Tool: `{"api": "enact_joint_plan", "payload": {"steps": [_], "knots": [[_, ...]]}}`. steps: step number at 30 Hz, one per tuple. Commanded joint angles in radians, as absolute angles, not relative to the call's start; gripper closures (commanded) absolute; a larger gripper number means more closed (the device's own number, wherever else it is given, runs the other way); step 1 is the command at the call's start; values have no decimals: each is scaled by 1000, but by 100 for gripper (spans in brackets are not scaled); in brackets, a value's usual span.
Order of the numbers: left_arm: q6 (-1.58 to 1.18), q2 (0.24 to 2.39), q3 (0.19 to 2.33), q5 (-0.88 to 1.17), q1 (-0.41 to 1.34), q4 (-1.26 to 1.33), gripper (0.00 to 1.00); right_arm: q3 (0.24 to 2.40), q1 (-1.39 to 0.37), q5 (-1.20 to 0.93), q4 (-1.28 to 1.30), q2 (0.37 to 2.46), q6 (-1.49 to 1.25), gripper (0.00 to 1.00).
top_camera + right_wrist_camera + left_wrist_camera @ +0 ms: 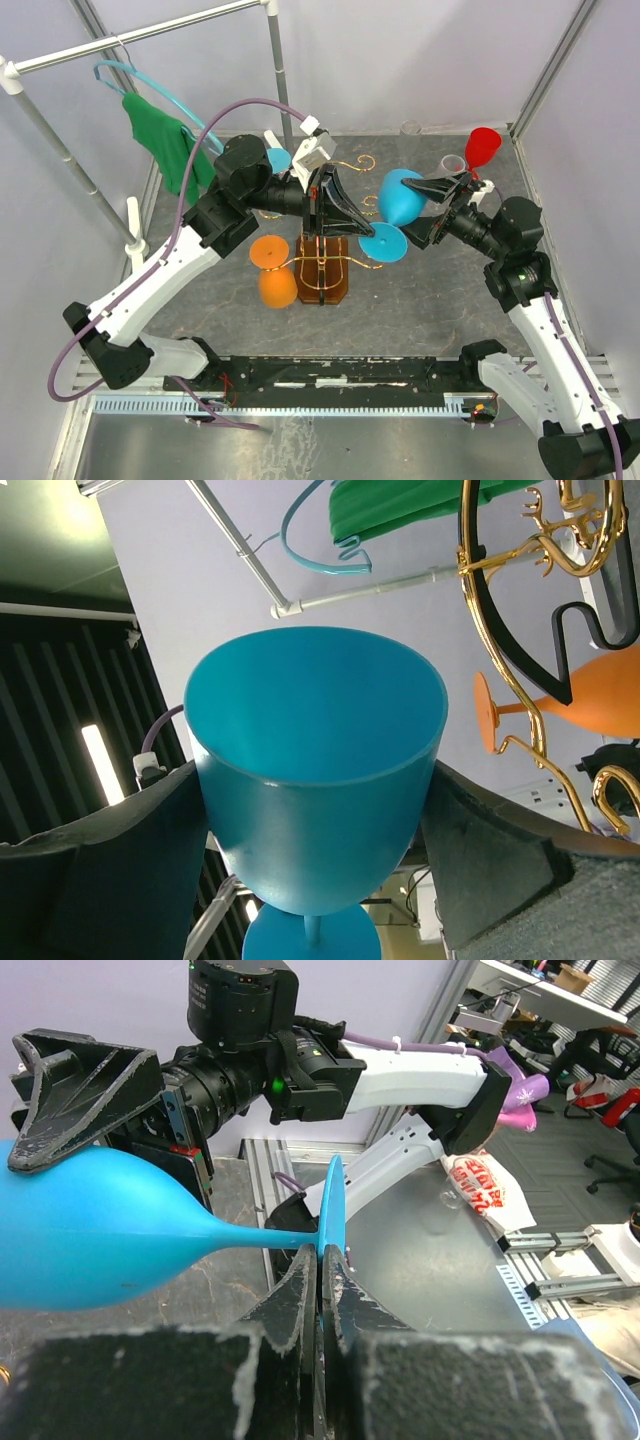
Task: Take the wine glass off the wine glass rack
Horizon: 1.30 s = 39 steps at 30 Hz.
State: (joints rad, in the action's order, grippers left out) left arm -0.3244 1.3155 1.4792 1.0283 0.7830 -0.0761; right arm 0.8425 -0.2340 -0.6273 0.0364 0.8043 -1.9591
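A blue wine glass [400, 195] lies sideways in the air, just right of the gold wire wine glass rack [322, 268] on its brown base. My right gripper [418, 208] is shut on its bowl [315, 770], with one finger [100, 850] on each side. My left gripper [366, 228] is shut on the edge of its round foot [332, 1205], with the jaws pinched on the thin disc. The stem [265, 1238] runs level between the two grippers. An orange glass [275, 272] hangs on the rack's left side and also shows in the right wrist view [590, 695].
A red glass [482, 147] and a clear glass [452, 163] stand at the back right. A small blue glass [278, 158] is behind the left arm. A green cloth [165, 140] on a blue hanger hangs from a white pipe rail [140, 35] at the back left.
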Motion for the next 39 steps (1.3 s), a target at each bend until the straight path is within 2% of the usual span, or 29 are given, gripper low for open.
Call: {"api": "enact_joint_plan", "payload": {"steps": [1,2,4,5,7,8,12,16,20,25,27,31,39], "knots": [[-354,1273,1508,1061,791,-39,97,861,-239,-594,-20,788,-1947,21],[-353,1269,1508,1058,791,-46,89,861,-239,-588,-18,786,-1938,23],[-345,1260,1512,1045,791,-68,59,862,-239,-559,10,775,-1910,24],[-342,1252,1513,1040,791,-76,49,863,-239,-540,30,769,-1892,24],[-324,1228,1518,1023,792,-106,35,866,-237,-506,60,765,-1855,25],[-313,1212,1523,1010,791,-122,33,869,-234,-496,68,771,-1832,26],[-253,1141,1551,937,789,-217,32,920,-169,-509,100,834,-1684,27],[-219,1069,1557,887,790,-288,31,1111,18,-472,390,880,-1348,25],[-170,1006,1559,821,789,-376,30,1310,140,-311,612,912,-1047,23],[-160,945,1527,792,789,-396,30,1400,228,-137,678,981,-841,24],[-158,931,1512,783,790,-396,30,1408,230,28,691,988,-739,24],[-152,928,1486,778,790,-388,30,1256,230,379,516,950,-538,26],[-150,956,1466,773,789,-390,33,995,229,517,11,1067,-327,25]]}}
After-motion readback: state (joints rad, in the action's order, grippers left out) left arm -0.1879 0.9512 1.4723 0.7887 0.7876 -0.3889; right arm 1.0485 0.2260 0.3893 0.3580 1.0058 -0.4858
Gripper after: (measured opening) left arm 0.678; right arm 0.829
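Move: The blue glass lies across between the hands, its bowl in the right fingers and its foot in the left; its middle is about 5 cm right and 6 cm ahead of the left hand, level with it. From that hand the orange glass hangs some 19 cm left, 3 cm back and 8 cm lower. The right hand is to take the blue glass to open table roughly 25 cm right, 8 cm ahead and 30 cm down. From the right hand, the red glass stands 17 cm right and 18 cm ahead, the near clear glass 11 cm right and 13 cm ahead, both some 30 cm down. Open the left gripper to let go of the blue glass's foot, then back it off left, up and back, easing slightly down and forward at the end. Keep the right fingers on the bowl and swing the glass about 30 cm right, also some 8 cm forward and finally down, rolling the wrist over to its right and turning clockwise, just over 100 degrees in all. ##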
